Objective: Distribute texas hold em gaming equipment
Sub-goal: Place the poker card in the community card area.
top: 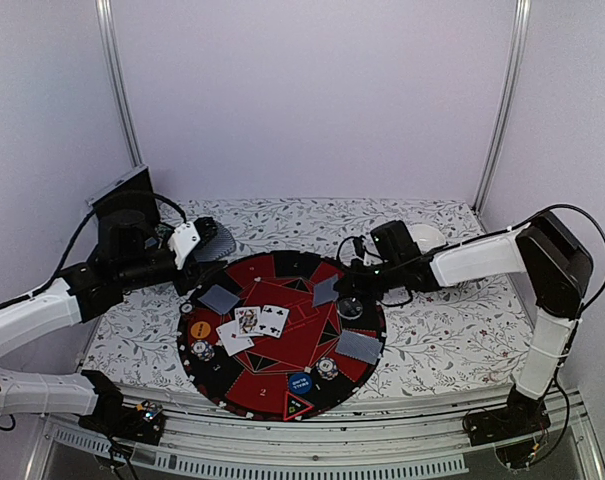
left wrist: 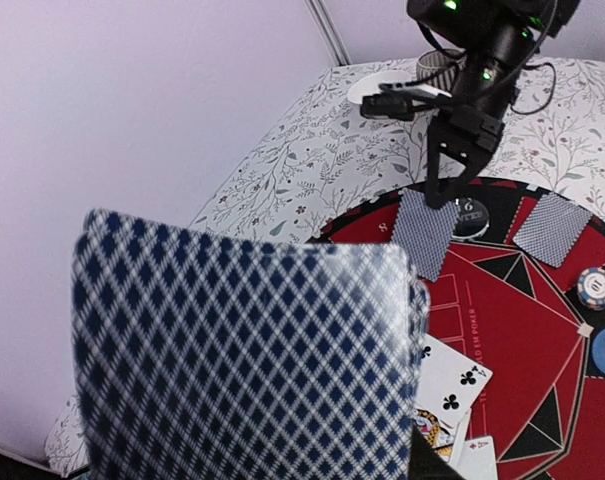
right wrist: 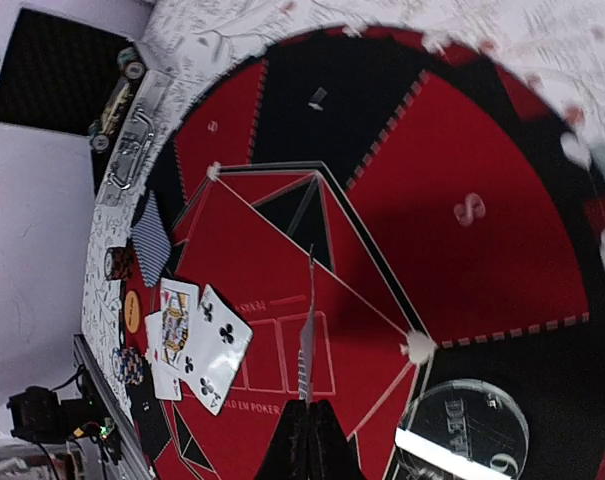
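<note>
A round red-and-black poker mat [top: 282,375] lies between the arms. My left gripper [top: 192,272] hovers at the mat's far-left rim, shut on a stack of blue-checked cards [left wrist: 247,360] that hides its fingers and fills the left wrist view. My right gripper [top: 344,280] [left wrist: 444,195] [right wrist: 308,415] is shut on one card [top: 325,290] [left wrist: 425,232] [right wrist: 307,340], held on edge above the mat. Face-down cards [top: 219,299] [top: 358,346] and face-up cards [top: 252,322] [right wrist: 197,345] rest on the mat. So do chips [top: 202,349] [top: 327,368], an orange disc [top: 199,327], a blue disc [top: 300,382] and a triangle marker [top: 296,407].
A clear dealer button [top: 350,307] [right wrist: 467,425] lies on the mat under the right gripper. A white bowl [top: 427,240] stands behind the right wrist, and a ribbed grey cup [top: 222,240] beside the bowl. White walls close in the flower-patterned tablecloth [top: 452,330].
</note>
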`<action>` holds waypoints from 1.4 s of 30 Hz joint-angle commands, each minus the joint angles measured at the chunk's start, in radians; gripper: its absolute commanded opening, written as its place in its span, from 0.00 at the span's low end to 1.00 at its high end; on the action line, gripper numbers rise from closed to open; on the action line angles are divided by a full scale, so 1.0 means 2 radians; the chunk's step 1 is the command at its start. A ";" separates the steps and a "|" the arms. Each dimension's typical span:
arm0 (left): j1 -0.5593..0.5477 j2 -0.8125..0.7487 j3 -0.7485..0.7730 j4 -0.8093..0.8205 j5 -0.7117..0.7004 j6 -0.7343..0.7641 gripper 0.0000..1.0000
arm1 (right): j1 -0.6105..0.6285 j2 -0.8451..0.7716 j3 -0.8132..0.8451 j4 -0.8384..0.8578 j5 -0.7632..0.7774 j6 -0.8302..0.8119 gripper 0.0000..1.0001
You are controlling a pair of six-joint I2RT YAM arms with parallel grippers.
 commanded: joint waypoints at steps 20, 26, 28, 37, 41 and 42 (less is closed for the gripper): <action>-0.006 -0.024 -0.001 0.017 0.006 0.000 0.42 | 0.061 0.034 -0.093 0.235 0.081 0.407 0.03; -0.007 -0.025 -0.001 0.016 0.005 0.000 0.42 | 0.068 0.039 -0.107 0.236 0.083 0.421 0.06; -0.007 -0.024 -0.001 0.016 0.005 0.000 0.42 | 0.069 0.037 -0.109 0.235 0.088 0.420 0.08; -0.007 -0.025 -0.001 0.016 0.005 0.000 0.43 | 0.083 0.021 -0.122 0.232 0.049 0.397 0.24; -0.007 -0.025 -0.001 0.016 0.005 0.000 0.43 | 0.099 -0.009 -0.127 0.186 0.018 0.342 0.31; -0.007 -0.025 -0.001 0.016 0.006 0.000 0.42 | 0.101 -0.013 -0.131 0.178 0.007 0.329 0.33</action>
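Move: The right hand still holds the face-down card above the board. Its place, the community slot right of the four of clubs, is about 7 cm to this hand's left, 4 cm back and 6 cm below. The four of clubs lies about 7 cm left of that slot and 3 cm nearer; the dealer button lies some 10 cm right of the slot, level with it. From the left hand, the slot is about 19 cm right, 4 cm back and 20 cm down. Dip the right hand briefly and bring it up again while turning the wrist some 25 degrees clockwise. Then carry the card back, down and left to the community slot, about 6 cm back overall, opening the fingers to roughly a third over the last part while drawing back, so the card comes free. ##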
